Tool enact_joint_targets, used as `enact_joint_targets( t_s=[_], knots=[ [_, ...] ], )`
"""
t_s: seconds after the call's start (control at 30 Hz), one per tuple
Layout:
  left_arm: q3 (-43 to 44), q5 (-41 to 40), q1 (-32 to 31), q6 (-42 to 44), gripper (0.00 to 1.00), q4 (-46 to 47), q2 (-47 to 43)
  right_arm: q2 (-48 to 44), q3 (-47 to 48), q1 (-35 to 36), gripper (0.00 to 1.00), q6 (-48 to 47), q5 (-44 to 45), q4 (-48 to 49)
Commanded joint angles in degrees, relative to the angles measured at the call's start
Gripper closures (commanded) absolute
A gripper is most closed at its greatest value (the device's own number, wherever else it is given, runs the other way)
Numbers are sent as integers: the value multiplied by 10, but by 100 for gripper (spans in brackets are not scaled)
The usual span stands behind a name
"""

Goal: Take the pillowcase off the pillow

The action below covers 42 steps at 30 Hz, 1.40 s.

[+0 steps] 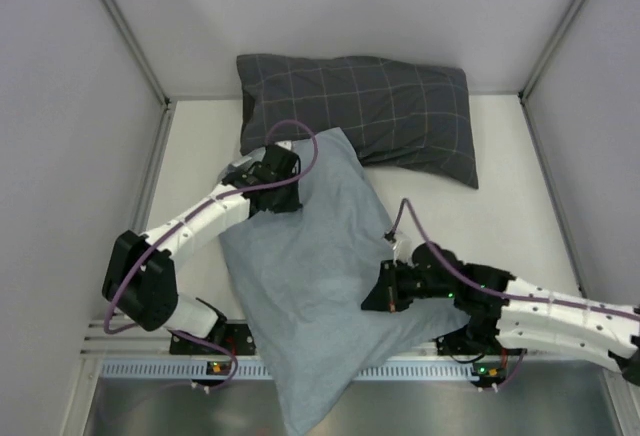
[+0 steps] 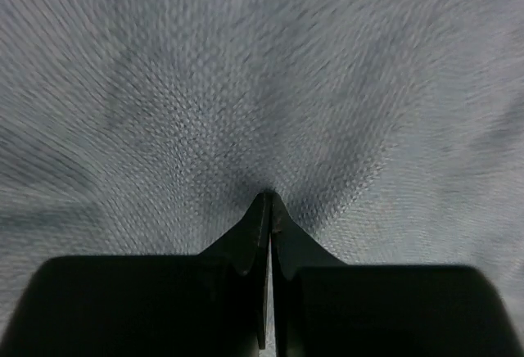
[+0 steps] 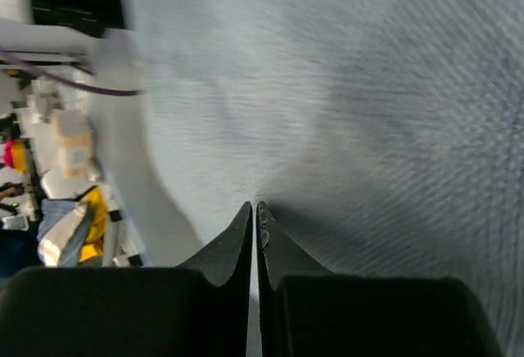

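Observation:
The pillowcase (image 1: 310, 276) shows its pale blue-grey side and lies diagonally across the table, empty. My left gripper (image 1: 293, 194) is over the upper middle of the case, shut on a pinch of the cloth. In the left wrist view its tips (image 2: 268, 200) meet the fabric (image 2: 262, 70), and folds radiate from them. My right gripper (image 1: 370, 296) is at the lower middle of the case, shut on the cloth. In the right wrist view its tips (image 3: 255, 207) press into the fabric (image 3: 368, 87).
A dark grey checked pillow (image 1: 370, 116) lies at the back against the wall, touching the case's top corner. The white table (image 1: 200, 156) is walled on three sides. The case's lower corner (image 1: 300, 411) hangs over the front rail (image 1: 150, 366).

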Motion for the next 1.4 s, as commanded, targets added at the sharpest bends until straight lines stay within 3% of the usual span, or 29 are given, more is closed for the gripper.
enact_joint_targets(
  t_s=[0.0,0.1,0.23,0.43,0.63,0.73,0.8,0.93,1.0,1.03,1.13,1.17,1.23,1.3,1.33,1.37],
  knots=[
    [-64,45,-5,-44,100,80,11,106,-58,50,100,79,108,124],
    [-120,33,-41,-76,100,97,2,221,-50,50,100,97,137,185],
    [-174,-24,-126,-136,100,96,-40,337,15,13,97,87,155,187],
    [-269,-52,-223,-245,100,117,-59,495,115,-162,98,21,60,182],
    [-340,-31,-310,-339,100,257,-12,587,201,-352,100,-20,28,115],
    [-296,-17,-370,-348,100,312,84,589,224,-428,100,-51,33,90],
    [-207,-2,-408,-330,100,328,146,574,237,-465,99,-75,36,65],
    [-71,105,-421,-301,100,431,310,490,287,-532,95,-129,9,1],
    [-3,155,-406,-286,100,450,341,438,325,-534,90,-154,-4,-41],
    [20,156,-399,-278,100,423,349,377,346,-533,87,-163,1,-54],
    [58,120,-373,-239,100,369,330,266,387,-538,60,-213,35,-114],
    [53,91,-363,-234,100,366,292,243,392,-541,36,-232,46,-128],
    [28,56,-356,-225,96,358,246,179,390,-552,1,-240,76,-159],
    [9,21,-355,-217,77,338,172,148,381,-561,1,-248,83,-175],
    [-18,19,-359,-216,57,338,146,132,375,-563,1,-255,82,-193],
    [-34,11,-364,-218,48,337,120,127,374,-563,1,-265,80,-203]
  ],
)
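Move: The pillowcase lies grey side up under both my hands. Its middle is about 14 cm back from my left hand, 5 cm to the right and 7 cm lower; from my right hand it is some 11 cm ahead, 15 cm left and 8 cm below. The checked pillow sits beyond it, its middle roughly 25 cm ahead of my left hand and 14 cm to the right, 6 cm lower. With both grippers already shut, I sink about 10 cm onto the pillowcase and drag it rightwards: my left hand draws back some 12 cm, then sweeps about 25 cm right. My right hand pushes forward about 25 cm, curving right and turning clockwise, then opens wide and rises clear, easing slightly back; my left lifts about 5 cm and half opens. ##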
